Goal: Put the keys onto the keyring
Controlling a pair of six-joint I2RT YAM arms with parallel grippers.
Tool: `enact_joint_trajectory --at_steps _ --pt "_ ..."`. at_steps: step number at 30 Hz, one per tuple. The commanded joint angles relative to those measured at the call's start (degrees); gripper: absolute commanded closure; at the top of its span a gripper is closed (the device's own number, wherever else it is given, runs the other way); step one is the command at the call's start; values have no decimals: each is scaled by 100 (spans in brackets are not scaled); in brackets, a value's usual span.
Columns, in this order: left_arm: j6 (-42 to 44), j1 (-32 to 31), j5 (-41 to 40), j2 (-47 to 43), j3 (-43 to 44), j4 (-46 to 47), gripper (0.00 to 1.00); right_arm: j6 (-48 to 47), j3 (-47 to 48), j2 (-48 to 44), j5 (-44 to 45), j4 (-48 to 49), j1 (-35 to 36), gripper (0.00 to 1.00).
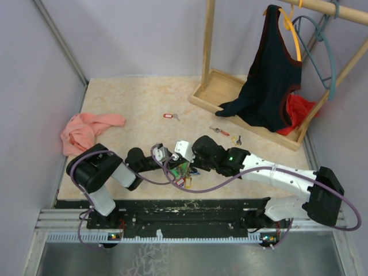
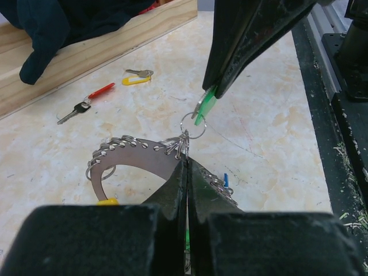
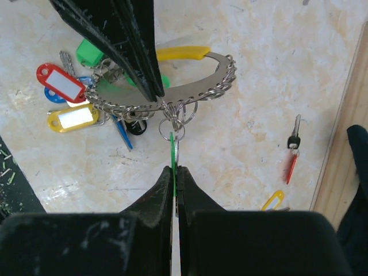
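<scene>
The keyring (image 2: 138,155) is a flat silvery crescent hung with small rings, and my left gripper (image 2: 187,161) is shut on its edge. In the right wrist view the keyring (image 3: 192,86) carries red, yellow, green and blue tags (image 3: 57,80). My right gripper (image 3: 175,168) is shut on a green-tagged key (image 3: 172,150), whose small split ring (image 2: 192,125) touches the keyring's rings. Loose keys lie on the table: a red-tagged one (image 1: 168,116), a red-and-black one (image 2: 86,102) and a yellow-tagged one (image 2: 137,78). Both grippers meet near the table's front (image 1: 184,167).
A pink cloth (image 1: 86,131) lies at the left. A wooden rack base (image 1: 221,86) stands at the back right with a dark garment (image 1: 270,80) hanging over it and a teal hanger (image 1: 325,52) on the rail. Black rails run along the near edge.
</scene>
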Motion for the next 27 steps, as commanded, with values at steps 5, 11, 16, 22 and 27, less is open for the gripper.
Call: enact_joint_trajectory --at_steps 5,11,16,22,27 --pt "87 30 162 -59 -144 1550 84 -712 864 -1 36 -10 -59 100" --pt "47 30 313 -116 -1 1555 70 -853 1112 108 -88 -127 -21 100" --pt "25 30 245 -127 106 1550 63 -899 1117 156 -175 -147 -10 100" --pt "-22 30 173 -73 327 1550 63 -902 1116 203 -227 -160 -3 100" --pt "-134 30 299 23 485 1550 66 -896 1133 232 -264 -130 3 100"
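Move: My left fingers are shut on the small rings at the keyring's rim; the green tag that my right hand holds stands about 4 cm to their right, 1 cm back and 2 cm higher. The keyring's middle is roughly 3 cm below my left fingertips, 1 cm ahead and 1 cm left; its bunch of tags is some 7 cm back and 6 cm down. From my right hand, the pinched rings lie about 4 cm left, 1 cm ahead and 2 cm down. I part my left fingers by about a third and let go of the small rings, first easing slightly back and down, then rising some 2 cm with a little forward and right, the fingers still straddling the rings. Meanwhile my right hand keeps its pinch on the green tag and lifts about 4.5 cm, also drawing forward and left, before settling back down roughly 1 cm. ##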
